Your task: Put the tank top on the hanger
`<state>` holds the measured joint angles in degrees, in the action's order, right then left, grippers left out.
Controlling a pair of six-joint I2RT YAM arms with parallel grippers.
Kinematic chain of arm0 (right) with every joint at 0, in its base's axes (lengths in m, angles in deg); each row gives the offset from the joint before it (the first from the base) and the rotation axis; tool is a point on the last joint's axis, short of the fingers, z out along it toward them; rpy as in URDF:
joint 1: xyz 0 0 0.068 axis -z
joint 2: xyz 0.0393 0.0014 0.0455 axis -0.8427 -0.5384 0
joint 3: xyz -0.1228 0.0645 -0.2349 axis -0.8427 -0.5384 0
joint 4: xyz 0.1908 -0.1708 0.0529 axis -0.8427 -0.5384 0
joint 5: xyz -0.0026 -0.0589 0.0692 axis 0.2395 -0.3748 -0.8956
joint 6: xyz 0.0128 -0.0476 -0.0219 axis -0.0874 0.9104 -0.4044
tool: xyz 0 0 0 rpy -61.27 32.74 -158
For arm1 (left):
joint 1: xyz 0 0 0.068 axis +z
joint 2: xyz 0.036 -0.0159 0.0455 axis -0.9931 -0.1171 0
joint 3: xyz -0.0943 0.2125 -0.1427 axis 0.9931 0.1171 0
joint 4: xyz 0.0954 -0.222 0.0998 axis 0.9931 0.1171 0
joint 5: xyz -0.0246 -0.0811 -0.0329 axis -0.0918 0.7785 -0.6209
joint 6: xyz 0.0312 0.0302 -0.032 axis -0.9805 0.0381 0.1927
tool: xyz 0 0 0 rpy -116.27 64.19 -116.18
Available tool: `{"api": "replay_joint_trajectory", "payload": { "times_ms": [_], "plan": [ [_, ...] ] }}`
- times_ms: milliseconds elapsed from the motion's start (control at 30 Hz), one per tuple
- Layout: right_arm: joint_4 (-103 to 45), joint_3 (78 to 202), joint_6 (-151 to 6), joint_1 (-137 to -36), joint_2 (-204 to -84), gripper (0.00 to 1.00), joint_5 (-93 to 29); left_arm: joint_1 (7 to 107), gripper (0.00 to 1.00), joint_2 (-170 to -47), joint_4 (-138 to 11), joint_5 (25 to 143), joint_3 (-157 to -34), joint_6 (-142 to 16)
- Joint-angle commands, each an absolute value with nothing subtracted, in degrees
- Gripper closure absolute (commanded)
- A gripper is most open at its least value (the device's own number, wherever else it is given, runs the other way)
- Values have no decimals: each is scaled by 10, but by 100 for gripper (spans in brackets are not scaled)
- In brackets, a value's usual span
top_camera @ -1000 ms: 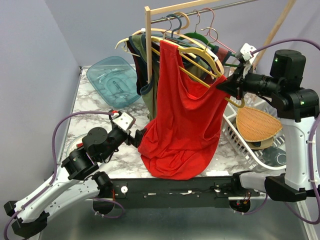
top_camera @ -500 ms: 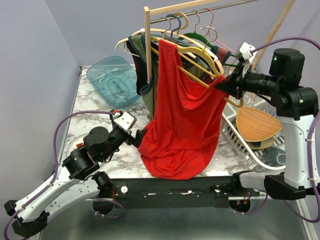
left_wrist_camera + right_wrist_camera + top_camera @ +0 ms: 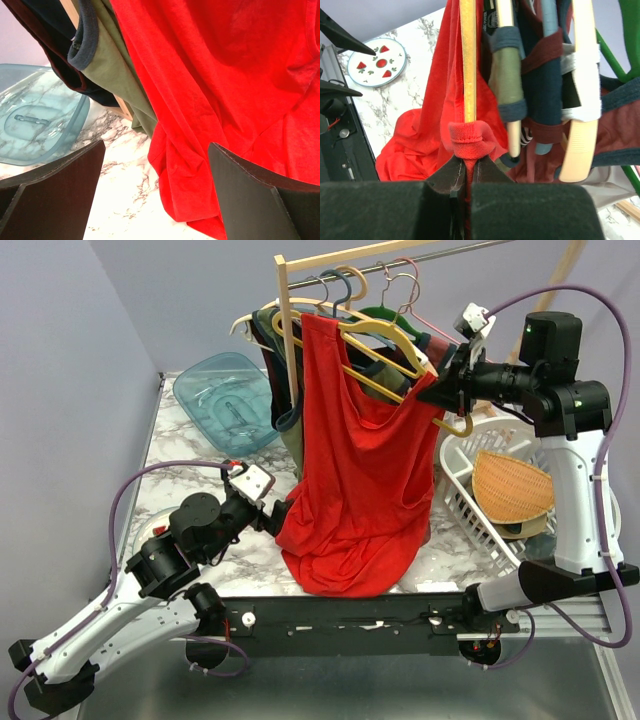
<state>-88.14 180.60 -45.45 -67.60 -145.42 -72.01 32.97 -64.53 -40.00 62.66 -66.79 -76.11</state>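
The red tank top hangs from the rack down to the marble table, its hem bunched on the tabletop. One strap is over the top end of the mustard-yellow hanger. My right gripper is high at the rack, shut on the other strap. In the right wrist view its jaws pinch the rolled red strap right at the end of the hanger's yellow arm. My left gripper is low by the tank top's left edge, open. The red fabric lies between and beyond its dark fingers, untouched.
An olive-green top with navy trim and other clothes on cream hangers crowd the rack beside a wooden post. A blue-green plastic tub lies back left. A white basket stands right. A watermelon-pattern plate sits near the left arm.
My right arm has moved slightly left, carrying the strap and the hanger's end with it. The rack's clothes shifted slightly left. The left arm has not moved.
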Motion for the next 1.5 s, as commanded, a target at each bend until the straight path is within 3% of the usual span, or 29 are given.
{"api": "replay_joint_trajectory", "payload": {
  "times_ms": [0, 267, 833, 1133, 1467],
  "plan": [
    [-827, 1829, -497, -680, -1468, 100, -679, 333, 1, -649, -399, 626, -674, -761],
    [-805, 1839, -523, -661, -1483, 100, -549, 333, 1, -648, -402, 633, -668, -758],
    [-782, 1795, -524, -577, -1435, 100, -496, 333, 1, -652, -411, 643, -668, -755],
    [-808, 1789, -480, -542, -1413, 100, -622, 333, 1, -643, -407, 638, -669, -757],
    [-856, 1780, -439, -624, -1371, 99, -670, 332, 1, -643, -406, 640, -671, -758]
  ]
}}
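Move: Ahead of the right hand, which already grips the yellow hanger and red tank top by the right shoulder, the rack's rail passes about 12 cm farther out, 8 cm left and 12 cm higher. The green tank top hangs some 18 cm left, 8 cm ahead and 5 cm lower; the white basket sits about 26 cm right, 5 cm ahead and 38 cm below. From the idle left hand that stretch of rail is roughly 22 cm ahead, 28 cm right and 27 cm up. Sweeping the held hanger right by about 10 cm, after an opening push forward of some 5 cm, the right hand yaws clockwise and bears the hanger against the row of hung clothes, along the rail. It then doubles back, drawing back about 4 cm and left 3 cm with a slight rise, part of the yaw undone, fingers still shut. ##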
